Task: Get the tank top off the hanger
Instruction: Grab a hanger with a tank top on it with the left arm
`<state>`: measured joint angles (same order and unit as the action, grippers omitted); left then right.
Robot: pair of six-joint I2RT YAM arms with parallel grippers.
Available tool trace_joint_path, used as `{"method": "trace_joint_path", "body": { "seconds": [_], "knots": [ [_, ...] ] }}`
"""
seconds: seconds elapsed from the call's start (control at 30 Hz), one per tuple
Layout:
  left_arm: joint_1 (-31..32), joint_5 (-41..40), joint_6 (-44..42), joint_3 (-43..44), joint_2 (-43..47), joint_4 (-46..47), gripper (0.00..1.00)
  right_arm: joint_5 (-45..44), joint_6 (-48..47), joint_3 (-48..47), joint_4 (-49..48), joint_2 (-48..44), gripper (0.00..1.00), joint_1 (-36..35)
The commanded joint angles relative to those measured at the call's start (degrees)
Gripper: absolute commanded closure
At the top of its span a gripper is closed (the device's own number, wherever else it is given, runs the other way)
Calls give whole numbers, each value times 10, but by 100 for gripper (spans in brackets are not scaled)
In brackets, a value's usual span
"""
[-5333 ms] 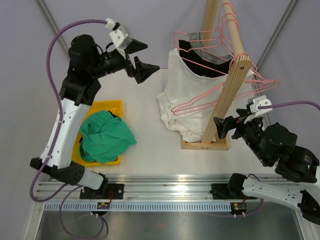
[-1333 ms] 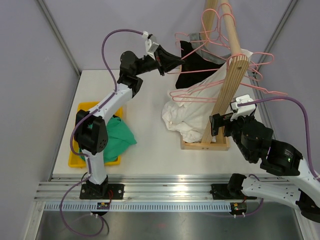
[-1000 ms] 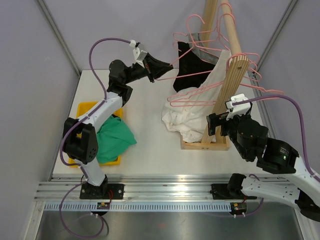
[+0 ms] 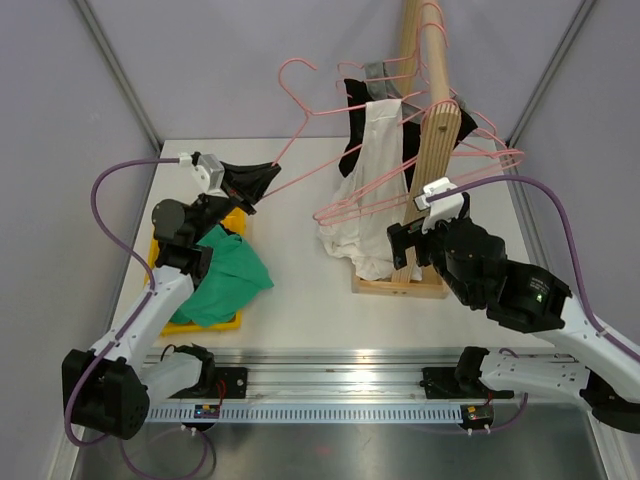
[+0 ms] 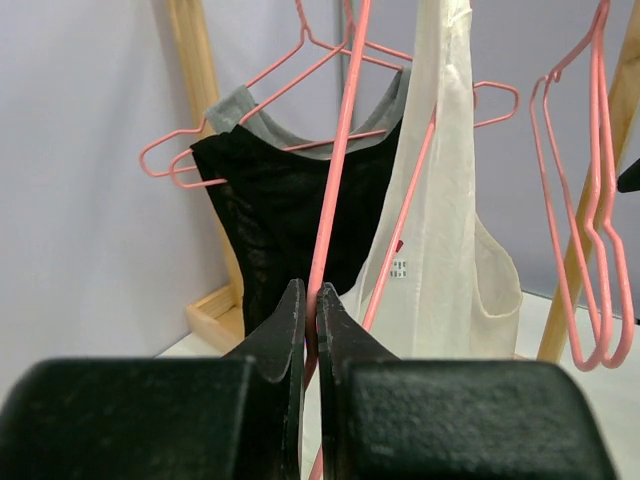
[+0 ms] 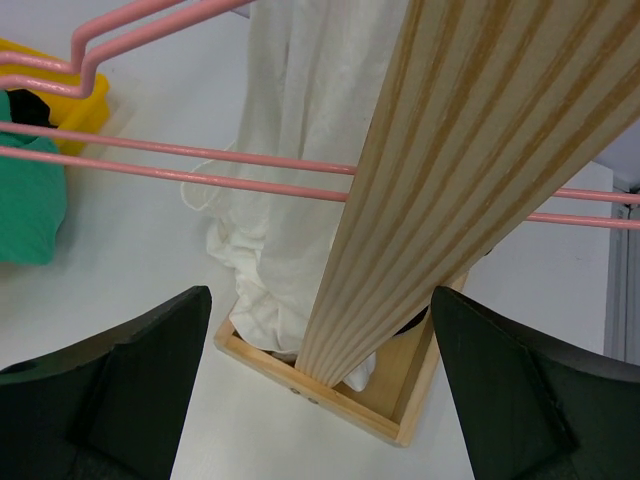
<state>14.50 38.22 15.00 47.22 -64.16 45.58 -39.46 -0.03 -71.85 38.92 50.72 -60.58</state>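
My left gripper is shut on the wire of a pink hanger. It holds the hanger left of the wooden rack post, with the hook up and off the rod. The white tank top hangs stretched beside the post, its hem bunched in the rack's base box. I cannot tell whether it still hangs on the held hanger. My right gripper is open, its jaws on either side of the post's upper part without touching it.
A black tank top over a grey garment hangs at the back of the rod. Several bare pink hangers stick out from the post. A yellow bin with a green cloth sits at the left.
My left gripper has pulled the hanger left and toward me, away from the rod. The white tank top is drawn up taller. The rack and my right arm have shifted slightly left.
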Motion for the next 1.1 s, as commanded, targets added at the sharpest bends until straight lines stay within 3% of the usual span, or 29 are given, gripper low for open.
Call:
{"method": "trace_joint_path", "body": {
  "seconds": [0.0, 0.13, 0.63, 0.8, 1.07],
  "knots": [
    [-4, -76, -46, -25, 61, -7, 100, 54, -26, -42, -80, 25, 1, 3],
    [-4, -118, -56, -50, 99, -34, 100, 72, -28, -56, -83, 38, 0, 4],
    [-4, -160, -50, -62, 101, -29, 100, 48, -13, -93, -32, -17, 1, 3],
    [-4, -174, -57, -71, 139, -51, 100, 40, -21, -108, -16, -37, 1, 4],
    [-4, -246, -84, -102, 243, -111, 100, 112, -17, -138, -15, 6, 0, 3]
  ]
}}
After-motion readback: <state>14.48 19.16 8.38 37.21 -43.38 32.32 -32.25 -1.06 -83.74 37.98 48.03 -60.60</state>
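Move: The white tank top, draped over the far arm of the held hanger, has its middle roughly 22 cm to the left hand's right, 7 cm ahead and 15 cm below. The black tank top hangs some 8 cm farther out than the white one and 4 cm more to the right. From the right hand the white one lies about 14 cm ahead, 7 cm left and 10 cm lower; the rack's post stands about 6 cm straight ahead. The hanger, still pinched at its near corner by the shut left fingers, is drawn away from the post: about 6 cm left, finally also 3 cm back, swinging some 20 degrees counter-clockwise. The wide-open right hand eases slightly left in front of the post, then rises about 9 cm, edging back right and tilting its left side up. ##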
